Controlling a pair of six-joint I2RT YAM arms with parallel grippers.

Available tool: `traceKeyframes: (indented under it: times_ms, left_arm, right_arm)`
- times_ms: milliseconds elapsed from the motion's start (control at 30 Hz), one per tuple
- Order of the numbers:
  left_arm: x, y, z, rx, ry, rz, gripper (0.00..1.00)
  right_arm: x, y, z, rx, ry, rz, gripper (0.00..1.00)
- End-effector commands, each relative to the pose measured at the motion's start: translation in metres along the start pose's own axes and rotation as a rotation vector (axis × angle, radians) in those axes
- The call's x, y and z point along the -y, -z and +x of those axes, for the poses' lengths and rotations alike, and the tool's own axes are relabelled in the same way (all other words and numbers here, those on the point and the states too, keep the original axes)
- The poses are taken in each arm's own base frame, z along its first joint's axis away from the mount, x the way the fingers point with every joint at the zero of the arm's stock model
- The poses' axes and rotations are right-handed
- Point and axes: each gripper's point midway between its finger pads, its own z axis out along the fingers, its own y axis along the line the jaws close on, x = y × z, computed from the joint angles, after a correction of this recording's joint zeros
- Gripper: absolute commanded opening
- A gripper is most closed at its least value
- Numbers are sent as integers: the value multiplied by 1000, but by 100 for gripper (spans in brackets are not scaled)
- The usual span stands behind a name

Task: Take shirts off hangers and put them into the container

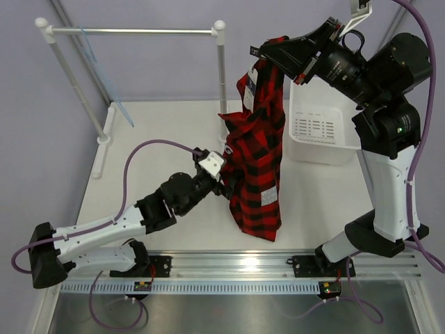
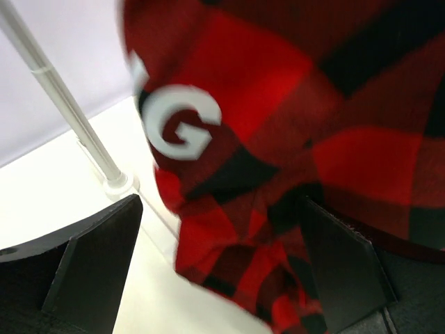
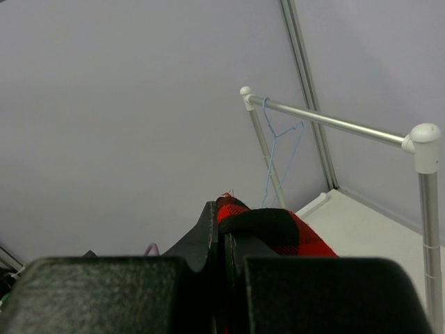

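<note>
The red-and-black checked shirt (image 1: pixel 257 160) hangs from my right gripper in mid-air, its hem brushing the table. My right gripper (image 1: pixel 259 56) is shut on the shirt's top edge (image 3: pixel 278 233), high above the table and left of the container; its jaws (image 3: pixel 224 223) are pressed together on the cloth. My left gripper (image 1: pixel 221 182) is open at the shirt's lower left edge. Checked cloth (image 2: pixel 278 139) with a white label (image 2: pixel 177 125) hangs between its spread fingers (image 2: pixel 90 271), not pinched. The empty light-blue hanger (image 1: pixel 124 113) (image 3: pixel 270 139) hangs at the rack's left end. The white container (image 1: pixel 316 132) stands at the back right.
The white-and-silver clothes rack (image 1: pixel 139 30) spans the back left; its right post (image 1: pixel 221 69) stands just left of the hanging shirt, and a post (image 2: pixel 69 111) shows in the left wrist view. The right arm's body (image 1: pixel 389 174) rises beside the container.
</note>
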Motion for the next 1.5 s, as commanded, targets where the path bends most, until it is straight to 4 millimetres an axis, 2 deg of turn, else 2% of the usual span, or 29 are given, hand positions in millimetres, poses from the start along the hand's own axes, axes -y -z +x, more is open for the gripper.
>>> traceKeyframes:
  times_ms: [0, 133, 233, 300, 367, 533, 667, 767, 933, 1000, 1033, 1067, 1100, 1167, 1200, 1267, 1367, 1400, 1467]
  left_arm:
    - [6, -3, -38, 114, -11, 8, 99]
    - [9, -11, -29, 94, -36, -4, 99]
    - [10, -21, -37, 131, -69, -12, 99]
    - [7, -27, -53, 180, -90, -23, 99]
    - [11, -37, -58, 193, -91, 14, 99]
    - [15, -43, -89, 324, -74, 73, 99]
    - [20, -45, -108, 407, -57, 150, 99]
    - [37, -46, -125, 465, -46, 253, 99]
    - [75, -63, -130, 475, 1, 456, 99]
    - [83, -67, -136, 490, 19, 505, 99]
    - [90, -71, -128, 478, 7, 561, 96]
    - [95, -70, -131, 475, 59, 608, 91]
    - [97, -70, -138, 489, 69, 644, 72]
    - [105, -71, -134, 459, 107, 737, 38]
    - [106, -69, -138, 466, 112, 754, 22]
    - [107, -63, -141, 462, 128, 771, 1]
    - [103, -57, -143, 441, 153, 761, 0]
    - [101, -51, -150, 445, 157, 754, 0]
    - [91, -51, -147, 413, 185, 695, 0]
  right_arm:
    - [-35, 10, -24, 65, 18, -90, 0]
    - [-42, 8, -18, 36, -22, -127, 0]
    - [-50, 10, -12, 22, -43, -151, 0]
    - [-60, 14, -12, 14, -62, -178, 0]
    - [-69, 19, -14, 17, -77, -203, 0]
    - [-97, 35, -18, -8, -163, -294, 0]
    - [-111, 43, -19, -14, -225, -349, 0]
    - [-116, 43, -18, -36, -276, -391, 0]
    - [-119, 43, -18, -38, -304, -401, 0]
    - [-119, 43, -19, -37, -304, -398, 0]
    - [-120, 44, -19, -36, -301, -400, 0]
    - [-120, 45, -19, -40, -303, -394, 0]
    - [-121, 46, -21, -30, -287, -390, 0]
    - [-122, 51, -21, -30, -277, -377, 0]
    - [-119, 52, -22, -18, -251, -356, 0]
    - [-117, 56, -19, -27, -236, -322, 0]
    - [-110, 63, -17, -18, -188, -261, 0]
    - [-104, 62, -16, -9, -155, -231, 0]
    - [-93, 65, -7, -23, -141, -170, 0]
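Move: The red-and-black shirt hangs from the closed right hand, its middle about 25 cm below that hand, 2 cm back and 1 cm left. From the wide-open left hand, that middle lies roughly 16 cm to the right, 3 cm ahead and 8 cm higher. The rack post stands some 30 cm ahead of the left hand, 3 cm right, about level. The container is about 30 cm ahead, 32 cm right and 55 cm below the right hand. The shirt's left side is pinched by the left hand, which dips slightly, then moves some 13 cm right into the cloth and climbs 8 cm, turning about 40 degrees clockwise before its fingers shut. Meanwhile the right hand keeps hold of the top and draws it back about 10 cm, rising slightly and turning counter-clockwise, then partly back. ##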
